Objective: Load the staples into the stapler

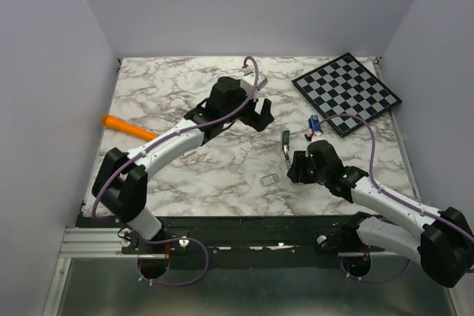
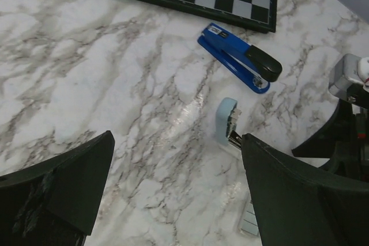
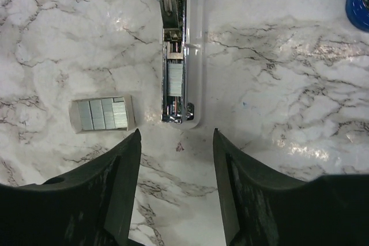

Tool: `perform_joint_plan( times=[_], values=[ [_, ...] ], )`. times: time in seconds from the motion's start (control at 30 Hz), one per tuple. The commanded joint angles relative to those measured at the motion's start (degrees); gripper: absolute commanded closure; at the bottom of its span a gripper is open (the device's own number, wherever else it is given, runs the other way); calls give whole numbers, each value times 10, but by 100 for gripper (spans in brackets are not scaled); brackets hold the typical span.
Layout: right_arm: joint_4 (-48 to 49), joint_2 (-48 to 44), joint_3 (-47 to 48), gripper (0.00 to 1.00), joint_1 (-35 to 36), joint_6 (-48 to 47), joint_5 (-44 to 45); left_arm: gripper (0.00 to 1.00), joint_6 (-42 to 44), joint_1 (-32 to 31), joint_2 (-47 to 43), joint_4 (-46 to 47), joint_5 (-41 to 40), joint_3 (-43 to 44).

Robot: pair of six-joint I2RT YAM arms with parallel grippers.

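The stapler lies opened out, its light blue top swung away and its silvery channel facing up. A short silvery strip of staples lies inside that channel. More staples sit side by side in a small tray left of the stapler's near end. My right gripper hovers just short of that end, open, with nothing between its fingers. My left gripper is open and empty, above bare marble to the left of the stapler. From above, the stapler lies between the two grippers.
A dark blue and black stapler lies beyond the light blue one, near a chessboard at the back right. An orange pen-like stick lies at the left. The staple tray is near the front edge.
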Motion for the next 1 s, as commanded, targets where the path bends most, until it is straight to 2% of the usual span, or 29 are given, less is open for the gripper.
perform_joint_plan(
  times=[0.0,0.2,0.3,0.4,0.6,0.83,0.9,0.93,0.97],
  values=[
    [125,1,-28,41,5,-16,5,1,-22,-33,69,-54,73,55],
    [173,49,-37,51,7,-20,17,4,-41,-46,132,-49,73,91],
    [168,63,-27,55,7,-15,26,5,-50,-46,160,-50,74,108],
    [159,73,-22,59,8,-7,34,11,-58,-47,183,-50,87,121],
    [139,98,-6,64,8,-7,32,12,-68,-48,204,-38,95,129],
    [135,103,-3,71,8,-7,33,21,-74,-48,229,-36,114,150],
    [133,104,-2,72,8,-7,33,26,-75,-48,234,-34,119,153],
    [134,105,-2,73,9,-7,32,31,-76,-48,237,-34,125,153],
    [134,104,-3,74,9,-8,32,32,-76,-48,239,-37,126,157]
  ],
)
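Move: The open light-blue stapler's front end lies about 3 cm ahead of the right hand, 1 cm to its left and 2 cm lower; its raised light-blue lid stands some 12 cm ahead and 2 cm left. The staple box is level with that hand, about 7 cm left, and the blue stapler some 17 cm ahead and 7 cm right. From the left hand the lid lies roughly 12 cm right, 1 cm back and 16 cm below. The stapler's front end is taken between the right fingers, which ease about 2.5 cm forward, 2 cm down and slightly left, closing from well open to a narrow gap on either side of the loaded magazine. Towards the raised lid the left hand sweeps right, then mostly down, roughly 9 cm each way, its fingers tipping down and partly closing but still short of the lid. ##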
